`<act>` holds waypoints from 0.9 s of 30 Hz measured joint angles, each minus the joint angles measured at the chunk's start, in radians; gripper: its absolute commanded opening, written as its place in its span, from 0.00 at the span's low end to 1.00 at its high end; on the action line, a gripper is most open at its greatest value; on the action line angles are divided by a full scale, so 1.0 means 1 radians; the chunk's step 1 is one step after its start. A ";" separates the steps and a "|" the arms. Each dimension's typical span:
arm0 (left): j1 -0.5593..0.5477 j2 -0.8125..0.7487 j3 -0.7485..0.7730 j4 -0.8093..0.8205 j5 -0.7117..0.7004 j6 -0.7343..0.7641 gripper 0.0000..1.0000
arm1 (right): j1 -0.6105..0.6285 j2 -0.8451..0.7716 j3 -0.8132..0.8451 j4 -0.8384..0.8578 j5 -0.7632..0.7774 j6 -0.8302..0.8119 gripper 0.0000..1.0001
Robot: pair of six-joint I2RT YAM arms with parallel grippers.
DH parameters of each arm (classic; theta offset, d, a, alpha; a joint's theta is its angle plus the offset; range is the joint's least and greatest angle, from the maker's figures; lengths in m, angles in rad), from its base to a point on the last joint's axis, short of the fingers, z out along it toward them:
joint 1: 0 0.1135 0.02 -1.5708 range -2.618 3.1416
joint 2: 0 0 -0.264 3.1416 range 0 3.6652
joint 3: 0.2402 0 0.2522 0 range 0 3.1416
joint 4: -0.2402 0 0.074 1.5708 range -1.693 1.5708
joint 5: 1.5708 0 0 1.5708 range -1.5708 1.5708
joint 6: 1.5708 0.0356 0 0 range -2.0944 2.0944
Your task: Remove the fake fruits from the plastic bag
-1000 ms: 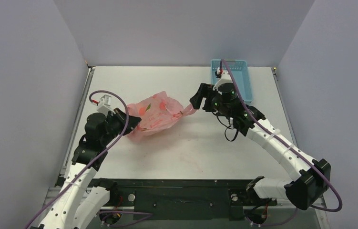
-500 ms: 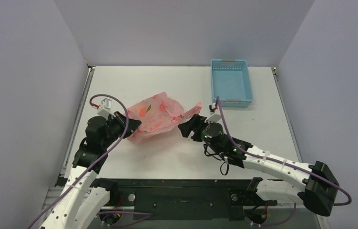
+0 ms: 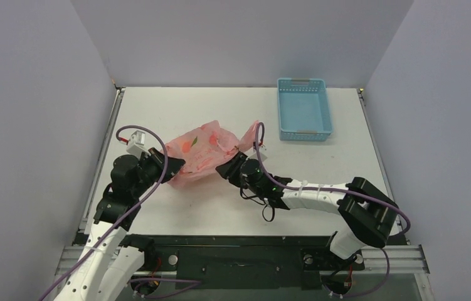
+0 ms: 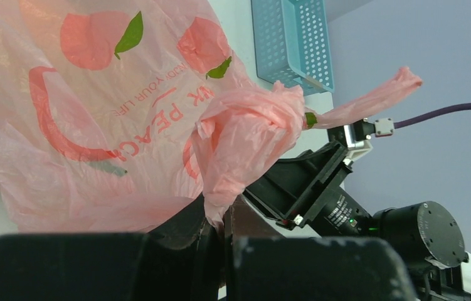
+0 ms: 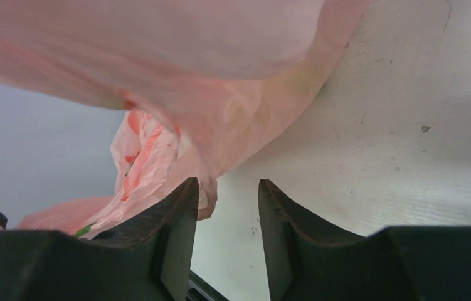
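The pink plastic bag (image 3: 198,153) lies crumpled left of the table's middle, printed with red peaches. The fake fruits are hidden inside it. My left gripper (image 3: 173,168) is at the bag's near left side. In the left wrist view it (image 4: 223,219) is shut on a twisted fold of the bag (image 4: 95,125). My right gripper (image 3: 227,169) sits low at the bag's near right edge. In the right wrist view it (image 5: 226,188) is open, with bare table between the fingers. The bag (image 5: 220,63) hangs above, and a small flap touches the left fingertip (image 5: 189,191).
A light-blue slotted basket (image 3: 305,110) stands at the back right of the white table (image 3: 320,157); it also shows in the left wrist view as the basket (image 4: 289,37). One loose bag handle (image 3: 254,132) sticks up toward it. Grey walls close in three sides.
My right arm swung from near the basket down and left to the bag's near right edge, and its jaws narrowed. The bag's right handle went slack. The left gripper kept its hold.
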 measured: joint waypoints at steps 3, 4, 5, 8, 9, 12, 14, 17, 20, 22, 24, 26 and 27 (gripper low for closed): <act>0.000 -0.008 0.000 -0.011 0.000 0.000 0.00 | -0.002 0.048 0.010 0.020 -0.022 0.033 0.33; 0.000 -0.009 0.000 -0.014 0.000 0.000 0.00 | -0.002 0.061 0.012 0.024 -0.026 0.039 0.33; 0.000 -0.010 0.000 -0.015 0.000 0.000 0.00 | -0.002 0.072 0.013 0.029 -0.029 0.044 0.33; 0.000 -0.013 0.000 -0.016 0.004 0.001 0.00 | -0.008 0.098 0.022 0.034 -0.035 0.054 0.34; 0.000 -0.013 0.000 -0.018 0.005 0.001 0.00 | -0.012 0.107 0.028 0.035 -0.039 0.057 0.34; 0.000 -0.018 0.000 -0.032 0.014 0.002 0.03 | -0.025 0.118 0.043 0.044 -0.051 0.057 0.36; 0.000 -0.025 0.000 -0.045 0.016 0.003 0.06 | -0.031 0.118 0.048 0.059 -0.059 0.057 0.38; 0.000 -0.043 0.000 -0.062 0.016 0.005 0.06 | -0.035 0.118 0.048 0.082 -0.066 0.056 0.39; 0.000 -0.058 -0.005 -0.065 0.016 0.005 0.08 | -0.039 0.118 0.048 0.095 -0.072 0.055 0.37; 0.000 -0.060 -0.005 -0.070 0.019 0.005 0.13 | -0.040 0.119 0.049 0.097 -0.077 0.056 0.27; 0.000 -0.058 -0.005 -0.072 0.023 0.010 0.21 | -0.040 0.131 0.057 0.109 -0.084 0.054 0.07; 0.000 -0.058 -0.003 -0.084 0.027 0.025 0.35 | -0.041 0.153 0.070 0.124 -0.097 0.049 0.00; 0.000 -0.060 -0.001 -0.093 0.027 0.034 0.40 | -0.042 0.165 0.077 0.129 -0.105 0.045 0.00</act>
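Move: The right hand stands part-open just under the pink plastic bag. The near-side bag edge it is to grip lies roughly 2 cm ahead and 3 cm to its left, about level. The bag's body is some 7 cm ahead and 6 cm left, a little lower, and the right-hand handle is about 8 cm ahead, 9 cm right and higher. From the left hand, which holds the bag's gathered left end, that edge is about 9 cm right, 1 cm back and 8 cm lower. Down first, about 2.5 cm and slightly left, the right hand then climbs most of the way back while working forward and left, some 3 cm left in all, into the bag's near edge, where its part-open fingers shut on the plastic. The left hand eases back about 2 cm and late on begins to open, slackening its pinch with the gathered plastic still between its pads. ##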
